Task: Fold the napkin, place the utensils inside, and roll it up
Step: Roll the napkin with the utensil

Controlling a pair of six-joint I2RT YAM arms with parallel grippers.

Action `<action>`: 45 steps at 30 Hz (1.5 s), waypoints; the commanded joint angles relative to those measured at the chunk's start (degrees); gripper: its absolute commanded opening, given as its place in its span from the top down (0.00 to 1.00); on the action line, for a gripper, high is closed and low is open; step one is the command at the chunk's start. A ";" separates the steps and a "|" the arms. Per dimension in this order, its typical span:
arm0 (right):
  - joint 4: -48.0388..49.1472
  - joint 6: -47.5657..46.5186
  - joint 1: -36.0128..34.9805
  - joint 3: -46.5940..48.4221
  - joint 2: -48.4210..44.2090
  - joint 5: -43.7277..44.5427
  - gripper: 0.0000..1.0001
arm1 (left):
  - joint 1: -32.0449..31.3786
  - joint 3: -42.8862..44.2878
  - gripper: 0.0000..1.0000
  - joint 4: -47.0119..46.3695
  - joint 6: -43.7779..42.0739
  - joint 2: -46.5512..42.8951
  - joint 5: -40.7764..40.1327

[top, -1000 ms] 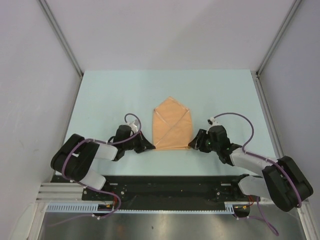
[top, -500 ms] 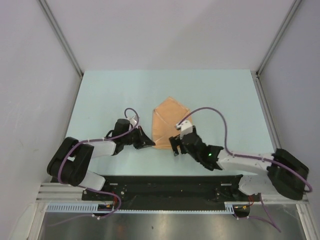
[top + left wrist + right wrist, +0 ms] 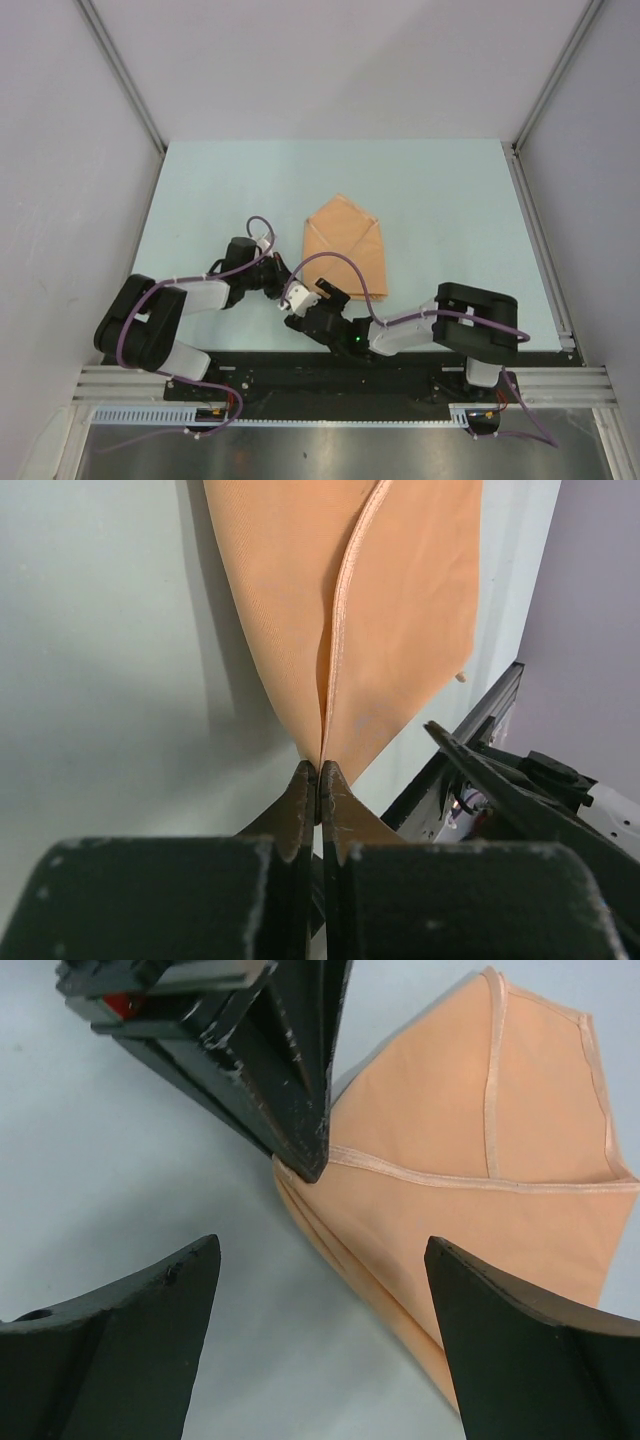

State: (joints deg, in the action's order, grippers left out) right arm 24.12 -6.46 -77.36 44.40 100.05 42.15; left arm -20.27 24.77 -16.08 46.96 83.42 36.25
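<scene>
The peach-tan napkin (image 3: 345,243) lies folded into a pointed envelope shape at the middle of the table. My left gripper (image 3: 285,288) is shut on its near-left corner; in the left wrist view the jaws meet on the cloth edge (image 3: 318,772) and the napkin (image 3: 390,610) stretches away from them. My right gripper (image 3: 310,302) has reached across to that same corner and is open. In the right wrist view its gripper (image 3: 318,1250) straddles the napkin's corner, with the left fingers (image 3: 290,1110) just ahead. No utensils are in view.
The pale blue table (image 3: 220,190) is bounded by white walls left, right and behind. A black rail (image 3: 330,375) with the arm bases runs along the near edge. The right arm (image 3: 440,320) lies low across the table's near strip.
The right arm has swung from the napkin's near-right corner across its near edge to the near-left corner, and its jaws have opened wide. The left gripper has kept its hold.
</scene>
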 commanded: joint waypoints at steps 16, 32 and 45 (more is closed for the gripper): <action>-2.75 1.01 5.99 3.50 6.92 8.47 0.18 | 1.81 2.73 1.00 0.78 -1.78 -0.97 2.42; -6.98 3.47 5.47 -1.86 4.19 10.06 0.30 | 3.66 2.56 1.00 0.96 -1.70 -1.50 2.51; -4.43 -3.55 5.56 -1.69 5.51 4.26 0.93 | 3.75 2.47 0.98 1.05 -2.49 -1.59 2.51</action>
State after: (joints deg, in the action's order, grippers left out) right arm 19.92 -6.79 -71.88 42.52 104.88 49.19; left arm -17.06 25.74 -14.39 46.39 83.42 37.87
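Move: The middle of the napkin's near edge lies some 3 cm ahead of the open right hand, about 6 cm to its right and 4 cm below. The near left corner, still in the left fingers, is about 3 cm ahead and 2 cm left of the right hand, 2 cm below; the near right corner is 2 cm ahead, 16 cm right and 4 cm down. From the left hand that edge middle is level forward, 8 cm right, 2 cm lower. The right fingers close on the middle of the napkin's near edge and pinch it. To get there the hand sinks, pushes about 5 cm forward, swings some 6 cm right along the edge while turning nearly 15 degrees clockwise, then eases slightly back and down as it shuts. The left hand keeps its pinch on the corner, drifting about 1.5 cm forward and left. ##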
